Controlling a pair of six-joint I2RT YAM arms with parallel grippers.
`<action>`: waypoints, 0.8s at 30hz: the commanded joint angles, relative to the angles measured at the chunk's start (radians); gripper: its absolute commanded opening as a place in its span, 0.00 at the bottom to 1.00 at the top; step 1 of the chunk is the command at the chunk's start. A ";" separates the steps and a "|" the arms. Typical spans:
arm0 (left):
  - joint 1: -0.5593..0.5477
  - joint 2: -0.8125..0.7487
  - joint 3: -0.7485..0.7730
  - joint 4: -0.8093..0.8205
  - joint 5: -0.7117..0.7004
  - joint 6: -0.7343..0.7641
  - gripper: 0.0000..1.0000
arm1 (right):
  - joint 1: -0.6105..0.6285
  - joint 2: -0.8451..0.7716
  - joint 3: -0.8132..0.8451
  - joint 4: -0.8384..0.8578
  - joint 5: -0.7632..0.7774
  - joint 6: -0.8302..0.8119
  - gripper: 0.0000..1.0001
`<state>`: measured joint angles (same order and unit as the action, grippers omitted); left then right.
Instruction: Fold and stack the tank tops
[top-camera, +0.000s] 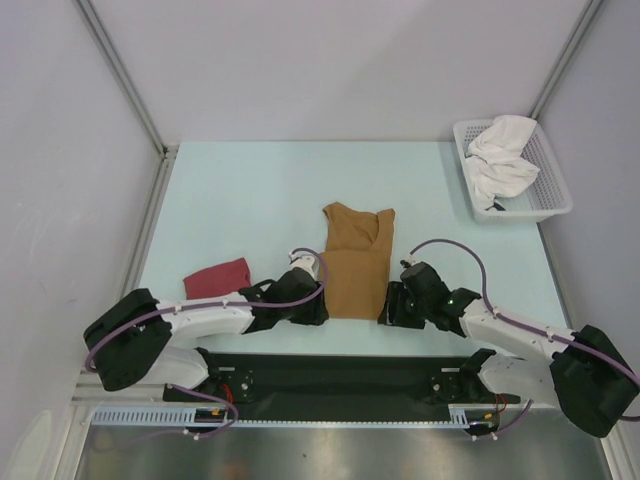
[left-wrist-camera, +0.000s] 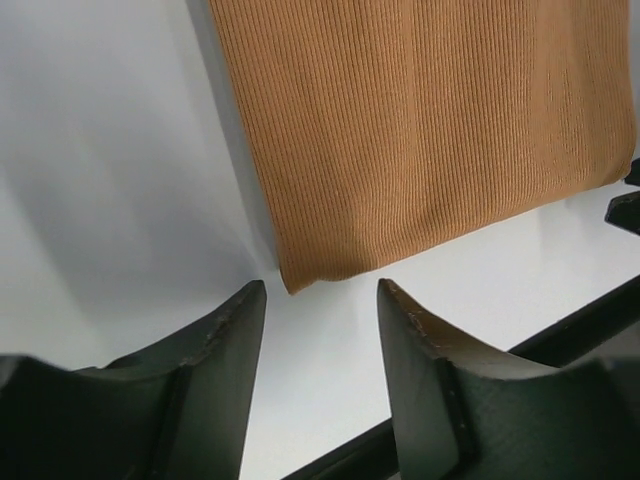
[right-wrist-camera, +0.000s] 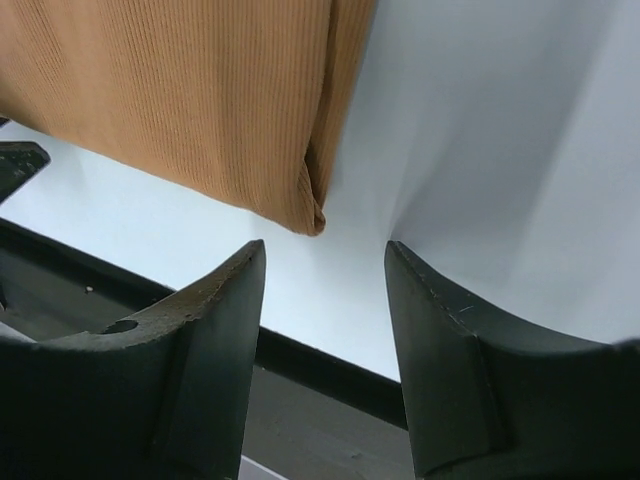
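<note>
A tan-brown tank top (top-camera: 356, 262) lies flat mid-table, folded crosswise with its lower half turned up, neck end away from me. A dark red tank top (top-camera: 217, 278) lies folded at the near left. My left gripper (left-wrist-camera: 322, 292) is open just short of the tan top's near left corner (left-wrist-camera: 300, 275), nothing between its fingers. In the top view it sits at that corner (top-camera: 318, 305). My right gripper (right-wrist-camera: 325, 250) is open just short of the near right corner (right-wrist-camera: 312, 215), also holding nothing; from above it is by the fold's right end (top-camera: 392, 305).
A white mesh basket (top-camera: 555, 195) at the far right holds a crumpled white cloth (top-camera: 502, 160). A black strip (top-camera: 340, 375) runs along the table's near edge behind both grippers. Walls close the table on the left, far and right sides.
</note>
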<state>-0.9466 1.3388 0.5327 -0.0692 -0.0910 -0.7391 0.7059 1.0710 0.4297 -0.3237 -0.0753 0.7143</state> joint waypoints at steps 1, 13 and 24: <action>0.000 0.031 0.021 0.005 0.025 0.018 0.54 | 0.007 0.038 0.046 0.052 0.019 -0.009 0.56; 0.000 0.046 -0.002 0.058 0.071 0.012 0.27 | 0.018 0.058 0.038 0.055 0.012 -0.026 0.02; -0.030 -0.016 -0.008 0.023 0.128 -0.008 0.00 | 0.033 -0.123 0.030 -0.133 0.011 -0.006 0.00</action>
<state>-0.9546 1.3716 0.5217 -0.0238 -0.0025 -0.7341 0.7319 1.0035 0.4454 -0.3538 -0.0681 0.7055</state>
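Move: The brown tank top's left hem corner lies at the left fingertips, level ahead, about 1 cm to the right and 1 cm below; the red tank top is about 4 cm ahead and 23 cm to that hand's left. The right hem corner is about 1 cm ahead, 1 cm left and 1 cm below the right hand, with the brown strap end some 23 cm ahead and 6 cm left of that hand. Edging inward, both hands pinch the brown hem's corners, then ease back, the right rising about 2 cm. ##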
